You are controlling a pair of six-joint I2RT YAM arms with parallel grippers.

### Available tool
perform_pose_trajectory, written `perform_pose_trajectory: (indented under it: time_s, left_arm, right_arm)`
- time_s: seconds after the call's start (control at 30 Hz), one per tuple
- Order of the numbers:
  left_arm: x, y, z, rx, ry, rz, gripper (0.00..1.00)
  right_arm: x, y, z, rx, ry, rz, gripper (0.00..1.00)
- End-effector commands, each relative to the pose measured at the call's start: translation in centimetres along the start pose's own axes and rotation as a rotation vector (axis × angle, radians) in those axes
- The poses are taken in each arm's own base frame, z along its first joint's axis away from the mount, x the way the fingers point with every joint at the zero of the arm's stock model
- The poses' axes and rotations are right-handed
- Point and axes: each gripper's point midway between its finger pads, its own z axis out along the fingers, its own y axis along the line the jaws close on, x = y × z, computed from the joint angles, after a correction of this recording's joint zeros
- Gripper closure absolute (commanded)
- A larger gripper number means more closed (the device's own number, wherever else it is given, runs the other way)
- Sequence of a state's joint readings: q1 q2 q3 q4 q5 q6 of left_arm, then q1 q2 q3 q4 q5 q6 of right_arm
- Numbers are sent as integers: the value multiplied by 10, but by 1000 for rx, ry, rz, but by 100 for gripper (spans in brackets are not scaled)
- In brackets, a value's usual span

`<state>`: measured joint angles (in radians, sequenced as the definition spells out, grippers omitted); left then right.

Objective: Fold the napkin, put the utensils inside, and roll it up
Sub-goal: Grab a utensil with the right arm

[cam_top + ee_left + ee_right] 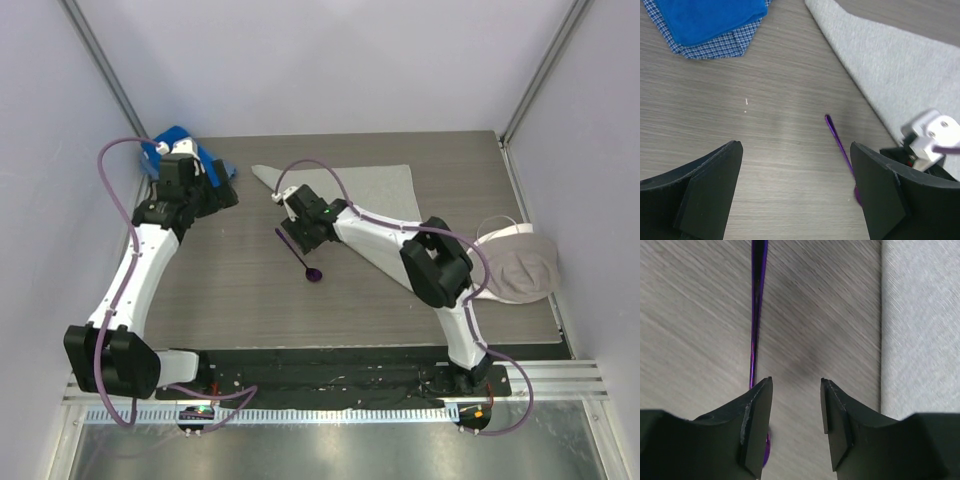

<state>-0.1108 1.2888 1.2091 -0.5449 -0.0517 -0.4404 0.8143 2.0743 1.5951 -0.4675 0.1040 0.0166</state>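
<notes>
The light grey napkin (365, 190) lies flat at the back middle of the table, folded to a triangle-like shape with a point at its left. In front of it lies the slim purple utensil (300, 258), round head nearest me. My right gripper (295, 232) hovers low over the handle. In the right wrist view that gripper (795, 382) is open with bare table between its fingers; the utensil (757, 305) runs just outside and under the left finger, and the napkin (920, 315) edge is at the right. My left gripper (795, 150) is wide open and empty, left of the utensil (837, 140).
A bright blue towel (178, 143) on a checked cloth (715, 47) sits at the back left, right behind my left gripper (222, 193). A beige-grey cloth with a white edge (520, 265) lies at the table's right edge. Walls close in on both sides.
</notes>
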Motion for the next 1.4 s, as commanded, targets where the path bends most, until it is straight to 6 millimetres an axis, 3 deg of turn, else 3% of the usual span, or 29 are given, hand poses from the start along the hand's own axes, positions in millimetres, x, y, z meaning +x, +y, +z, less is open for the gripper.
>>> perform_pose_trajectory:
  time_s: [0.0, 0.23, 0.5, 0.77, 0.83, 1.13, 1.23, 1.37]
  left_arm:
    - [-5, 1, -20, 29, -22, 80, 7]
    - [-18, 12, -43, -12, -128, 90, 5]
    - [-18, 11, -45, -10, -126, 89, 5]
    - [-17, 12, -44, -12, -123, 87, 5]
    - [-16, 11, -43, -11, -123, 88, 5]
    - [-16, 11, -43, -9, -124, 87, 5]
    - [-16, 11, -44, -8, -123, 86, 5]
    - [-17, 12, -44, -13, -125, 88, 5]
  right_arm:
    - [-25, 3, 3, 39, -17, -68, 50]
    - [-12, 18, 17, 1, 34, -95, 52]
    - [-6, 36, 19, -60, 48, -68, 52]
    - [2, 41, 31, -55, 71, -94, 53]
    - [6, 41, 33, -47, 86, -106, 57]
    - [34, 42, 46, -76, 184, -169, 97]
    - [43, 51, 49, -128, 205, -182, 99]
    - [25, 51, 34, -148, 158, -197, 99]
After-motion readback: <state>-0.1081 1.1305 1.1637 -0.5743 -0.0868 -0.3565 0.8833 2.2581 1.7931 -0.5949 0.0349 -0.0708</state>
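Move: Just back and to the left of the right hand lies the purple utensil, its middle about 4 cm left, 2 cm back and 4 cm below the fingers, with its handle end pointing forward-left and its bowl back-right. The folded napkin's middle is some 13 cm right and 8 cm ahead of that hand; the blue cloth is roughly 27 cm left and 20 cm ahead. From the left hand, the utensil is about 18 cm right, 3 cm back and 22 cm down. Coming down about 3.5 cm while easing some 4 cm left and a little back, the right hand brings its half-open fingers over the utensil's handle, turns slightly counter-clockwise, then pinches the handle shut between the pads near its middle. The left hand, empty and still open, draws back and up about 3 cm each, then stays there. ##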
